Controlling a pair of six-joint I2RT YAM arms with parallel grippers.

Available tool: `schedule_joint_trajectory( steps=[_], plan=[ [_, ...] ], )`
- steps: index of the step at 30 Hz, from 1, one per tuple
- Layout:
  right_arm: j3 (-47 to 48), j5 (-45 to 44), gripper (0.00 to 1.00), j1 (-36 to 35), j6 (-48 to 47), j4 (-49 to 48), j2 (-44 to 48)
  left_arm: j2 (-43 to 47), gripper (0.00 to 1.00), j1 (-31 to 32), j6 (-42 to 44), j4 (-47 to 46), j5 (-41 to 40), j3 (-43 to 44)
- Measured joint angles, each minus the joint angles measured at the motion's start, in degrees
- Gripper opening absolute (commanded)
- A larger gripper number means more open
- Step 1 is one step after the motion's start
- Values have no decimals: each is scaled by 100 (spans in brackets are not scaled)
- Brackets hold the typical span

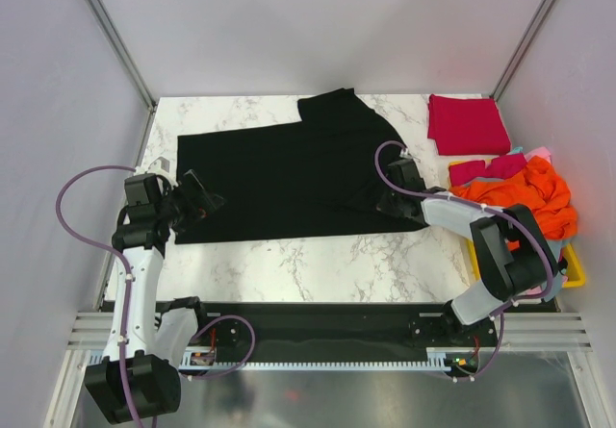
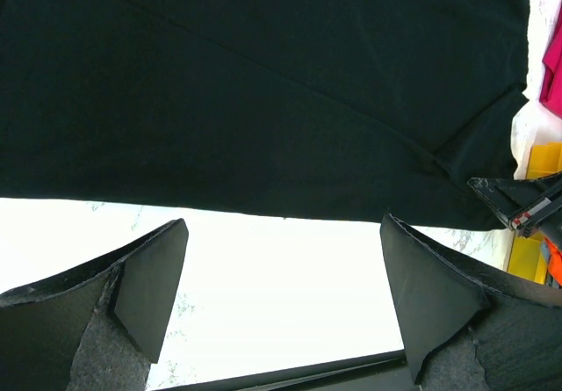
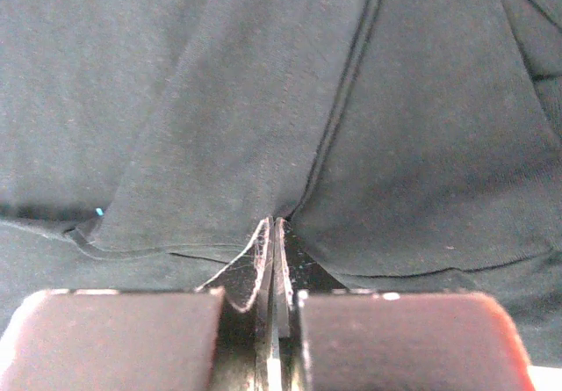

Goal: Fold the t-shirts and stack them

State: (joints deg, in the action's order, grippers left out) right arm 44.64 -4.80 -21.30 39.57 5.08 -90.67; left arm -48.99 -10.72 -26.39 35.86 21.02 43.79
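Observation:
The large black t-shirt (image 1: 289,173) lies spread flat on the marble table, with one sleeve folded up at the far side. It fills the upper part of the left wrist view (image 2: 263,83) and fills the right wrist view (image 3: 219,83). My left gripper (image 1: 209,200) is open and empty just off the shirt's near left corner, its jaws wide apart over bare table (image 2: 283,233). My right gripper (image 1: 391,199) is at the shirt's right edge, shut on a pinched fold of the black cloth (image 3: 274,226). A folded crimson red t-shirt (image 1: 469,125) lies at the far right.
A yellow basket (image 1: 575,272) stands at the right edge, holding a crumpled orange t-shirt (image 1: 525,195), a second red cloth (image 1: 486,168) and slivers of pink (image 1: 541,152) and light blue. Grey walls close in the table on three sides.

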Motion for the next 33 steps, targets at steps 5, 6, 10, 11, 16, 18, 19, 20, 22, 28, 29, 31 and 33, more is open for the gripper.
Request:
schedule_joint_trajectory(
  steps=[5, 6, 10, 11, 16, 18, 19, 20, 22, 28, 29, 31, 33],
  plan=[
    [398, -2, 0, -101, -59, 216, -52, 0, 98, -2, 0, 0, 2, -4],
    [603, -9, 0, -153, -83, 299, -94, 0, 98, 0, 0, 0, 2, -4],
    [1414, -39, 0, -306, -229, 387, -393, 2, 98, 0, 0, 0, 2, -4],
    [1633, -48, 0, -334, -269, 420, -514, 2, 98, 0, 0, 0, 0, -4],
    [2848, -55, 5, -415, -518, 621, -1414, 4, 98, 0, 0, -2, 2, -4],
    [3287, -44, 49, -437, -612, 726, -1818, 4, 98, 0, 0, -2, 0, -4],
    [3471, -26, 59, -442, -634, 800, -1974, 4, 98, 0, 0, -2, 0, -4],
    [3698, -17, 63, -448, -715, 898, -2168, 4, 98, 0, 0, -2, 0, -4],
    [4072, -9, 69, -448, -835, 1032, -2470, 4, 98, 0, 0, -2, 0, -4],
    [4793, -81, 74, -444, -1263, 1462, -2780, 2, 98, 22, 0, -2, 0, -4],
    [4955, -116, 74, -428, -1349, 1552, -2780, 0, 98, 24, 0, -2, -2, -4],
    [5158, -153, 75, -382, -1453, 1563, -2754, -9, 98, 24, 0, 0, -7, -4],
    [5123, -184, 78, -293, -1517, 1567, -2599, -15, 97, 24, 0, 2, -103, -4]
  ],
)
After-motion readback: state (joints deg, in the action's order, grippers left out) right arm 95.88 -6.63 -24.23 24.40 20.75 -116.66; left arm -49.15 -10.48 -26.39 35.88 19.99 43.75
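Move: The right hand, shut on the black t-shirt's cloth just above the table, takes it to a spot on the shirt about 13 cm ahead and 9 cm left, some 2 cm below. The far sleeve lies roughly 25 cm ahead and 12 cm left; the red folded t-shirt 20 cm ahead and 18 cm right. That spot is about 20 cm ahead of the left hand, 31 cm right and 15 cm below. The right hand lifts its pinched cloth forward-left across the shirt, opens, then rises clear, about 16 cm forward overall. ##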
